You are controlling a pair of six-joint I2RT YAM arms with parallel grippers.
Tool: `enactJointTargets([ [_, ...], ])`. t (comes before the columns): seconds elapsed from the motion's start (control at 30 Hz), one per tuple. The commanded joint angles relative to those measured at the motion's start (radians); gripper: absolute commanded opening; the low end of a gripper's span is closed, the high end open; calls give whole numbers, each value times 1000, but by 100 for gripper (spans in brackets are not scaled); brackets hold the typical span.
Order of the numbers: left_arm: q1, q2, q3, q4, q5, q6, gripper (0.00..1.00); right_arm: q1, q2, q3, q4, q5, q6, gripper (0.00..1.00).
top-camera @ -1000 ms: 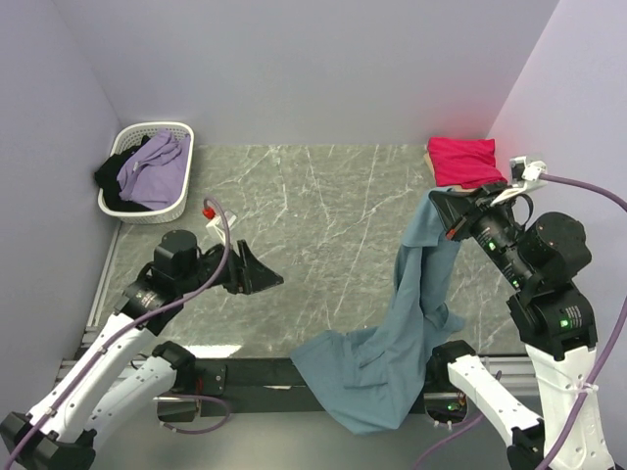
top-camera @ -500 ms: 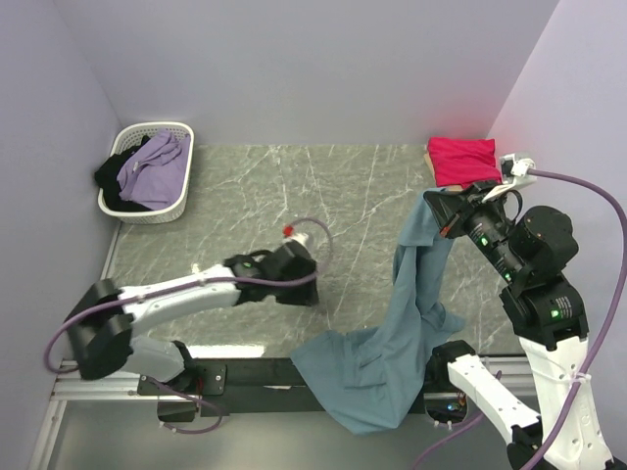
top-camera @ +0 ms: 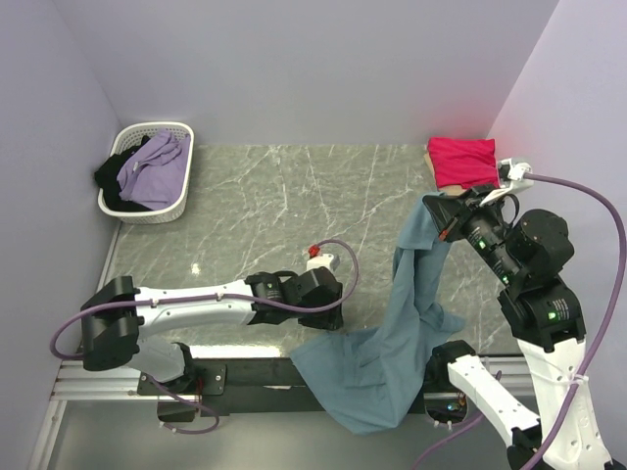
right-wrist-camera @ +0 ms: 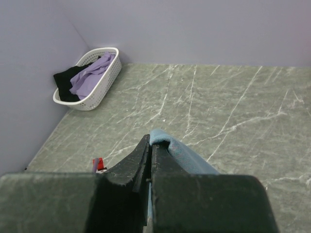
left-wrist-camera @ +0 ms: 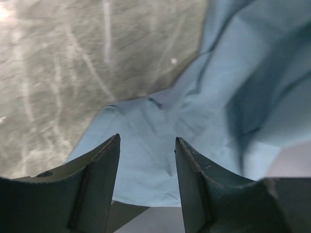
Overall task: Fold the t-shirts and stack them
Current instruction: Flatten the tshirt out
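A dusty teal-blue t-shirt (top-camera: 407, 313) hangs from my right gripper (top-camera: 434, 209), which is shut on its top edge (right-wrist-camera: 165, 138) and holds it up over the table's right side. Its lower part lies crumpled over the table's front edge (top-camera: 362, 377). My left gripper (top-camera: 336, 318) is open, low over the table, its fingers pointing at the shirt's spread lower part (left-wrist-camera: 160, 126), not touching it. A folded crimson-pink t-shirt (top-camera: 463, 160) lies at the far right corner. A little beige cloth shows beneath it.
A white slatted basket (top-camera: 147, 174) with purple and black clothes stands at the far left, also in the right wrist view (right-wrist-camera: 90, 77). The grey marble table (top-camera: 284, 206) is bounded by lilac walls. A metal rail (top-camera: 127, 377) runs along the front edge.
My left arm has stretched out to the right along the table's front, bringing its open gripper up to the shirt's lower part. My right gripper still holds the shirt up, shifted slightly.
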Motion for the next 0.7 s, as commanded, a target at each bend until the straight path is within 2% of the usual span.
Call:
enactJointTargets([
  [0.0,-10,14,40,106,56,-13,55,7,-19,-11,54,11,-11,0],
  [0.33,-24,106,3,260,194,-27,54,7,-33,5,24,33,-29,0],
  [0.67,-85,192,35,229,165,-59,55,7,-51,80,-15,64,-46,0],
])
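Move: The bunched sleeve edge of the t-shirt lies about 7 cm to my left hand's right, 4 cm back and some 9 cm below its half-open fingers. The shirt's hanging part meets the table roughly 15 cm to that hand's right and 2 cm back; the table's front edge runs about 7 cm behind, directly back. From my right hand, which already holds the shirt's top up high, that sleeve edge is about 16 cm back, 12 cm left and 40 cm down. I slide my left hand about 5 cm to the right, nearly level at first, then bring it back some 4 cm and down 2 or 3 over the bunched sleeve edge, turning it some 10 degrees, fingers staying half open. My right hand keeps its pinch on the raised cloth, drifting only a centimetre or so back and right. ##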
